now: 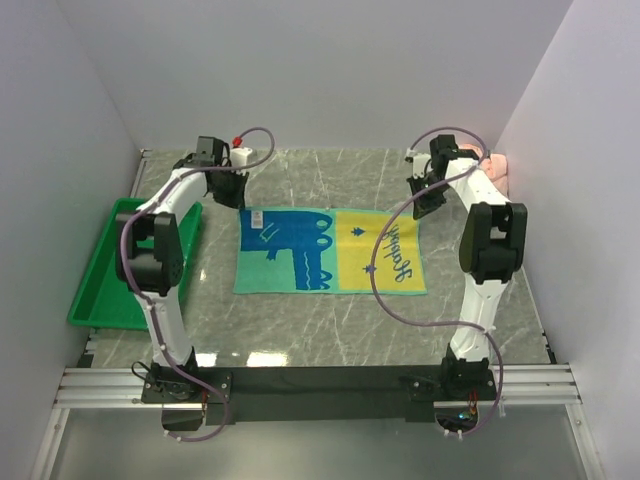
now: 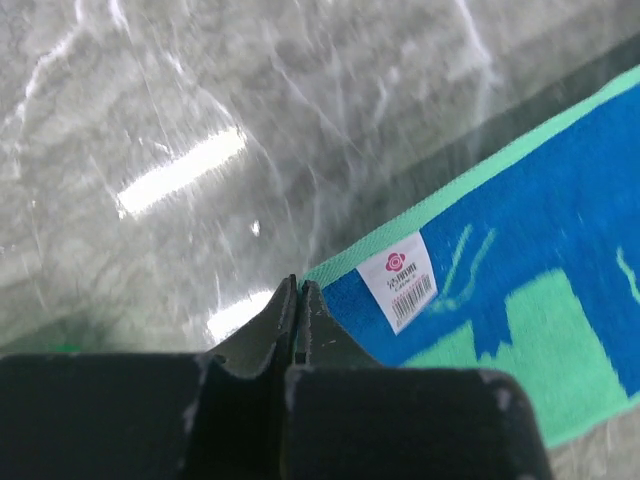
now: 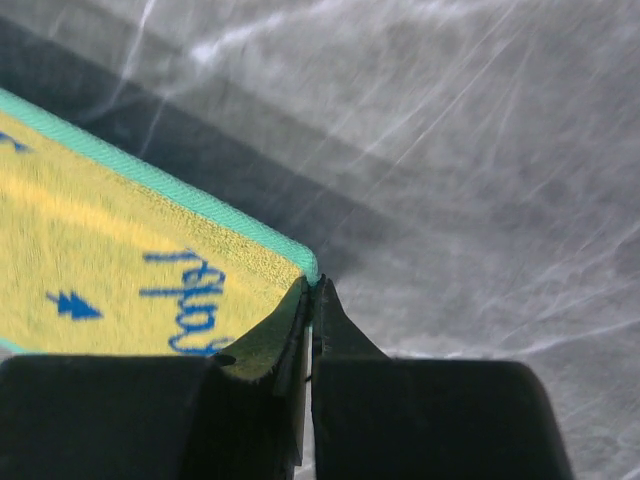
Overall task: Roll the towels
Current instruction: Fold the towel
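A teal, blue and yellow towel (image 1: pixel 330 250) with blue script lies spread flat in the middle of the table. My left gripper (image 1: pixel 228 197) is at its far left corner. In the left wrist view that gripper (image 2: pixel 298 286) is shut, with the towel (image 2: pixel 540 230) corner's teal hem pinched at the tips beside a white tag (image 2: pixel 398 280). My right gripper (image 1: pixel 424 206) is at the far right corner. In the right wrist view it (image 3: pixel 312 284) is shut on the teal-edged yellow corner of the towel (image 3: pixel 120 260). A pale pink towel (image 1: pixel 496 168) lies bunched at the far right, partly hidden by the right arm.
A green plastic tray (image 1: pixel 105 270) sits at the table's left edge, beside the left arm. White walls close in the table on the left, back and right. The grey marble tabletop (image 1: pixel 330 180) shows behind the towel.
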Motion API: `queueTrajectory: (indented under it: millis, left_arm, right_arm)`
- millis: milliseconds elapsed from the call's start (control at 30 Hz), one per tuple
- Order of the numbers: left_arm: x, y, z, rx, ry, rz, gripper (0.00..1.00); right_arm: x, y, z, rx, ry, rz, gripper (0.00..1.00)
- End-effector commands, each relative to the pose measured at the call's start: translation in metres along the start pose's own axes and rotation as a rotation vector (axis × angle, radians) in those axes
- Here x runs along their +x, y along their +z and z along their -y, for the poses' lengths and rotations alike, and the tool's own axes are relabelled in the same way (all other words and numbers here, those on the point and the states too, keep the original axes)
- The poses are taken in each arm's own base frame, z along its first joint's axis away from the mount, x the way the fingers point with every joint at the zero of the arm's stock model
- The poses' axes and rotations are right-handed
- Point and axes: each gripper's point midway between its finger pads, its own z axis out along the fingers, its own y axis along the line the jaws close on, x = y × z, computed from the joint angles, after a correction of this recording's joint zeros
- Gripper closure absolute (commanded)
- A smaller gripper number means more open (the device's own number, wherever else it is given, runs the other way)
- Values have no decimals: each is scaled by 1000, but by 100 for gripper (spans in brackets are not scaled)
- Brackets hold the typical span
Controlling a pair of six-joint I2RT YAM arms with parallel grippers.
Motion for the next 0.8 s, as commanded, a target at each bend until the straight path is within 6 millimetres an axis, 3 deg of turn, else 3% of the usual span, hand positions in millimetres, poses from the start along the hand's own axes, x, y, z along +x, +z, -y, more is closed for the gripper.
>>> queueTrajectory:
  millis: [0, 67, 200, 333, 367, 533, 767]
  left_arm:
    - [6, -25, 8, 45, 85, 38, 100]
    - [11, -39, 9, 45, 107, 58, 100]
    - [47, -49, 16, 70, 176, 29, 100]
    - [69, -59, 27, 105, 220, -1, 100]
    - [73, -59, 28, 110, 220, -10, 100]
    - [100, -57, 39, 160, 200, -74, 99]
    - [127, -49, 53, 165, 166, -102, 99]
  right_arm:
    - [9, -26, -8, -13, -57, 28, 100]
    - [21, -31, -12, -14, -75, 21, 100]
    - [38, -42, -20, -25, -107, 14, 100]
    - [68, -36, -20, -14, -123, -53, 100]
    - [74, -37, -11, -2, -104, -59, 100]
    - [99, -29, -13, -9, -105, -118, 100]
    - [113, -12, -18, -22, -58, -146, 100]
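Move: The towel's far edge is already pinched at both corners and lifted. The left hand's near-left corner is some 20 cm back, about 1 cm left and 7 cm below; the right hand's near-right corner is about 19 cm back, 2 cm right and 6 cm down. The towel's middle is 10 cm back, 24 cm inward from either hand. The green tray is about 28 cm left and 12 back of the left hand; the pink towel is 18 cm right and 12 ahead of the right hand. The towel's raised far edge is drawn back over its flat part towards the near edge, both arms keeping their shut pinch and moving together: left about 14 cm, right about 12. They travel nearly level at first, then sink some 3 cm; the left hand turns about 15 degrees clockwise, while the right tips some 10 degrees, fingertips swinging back. ##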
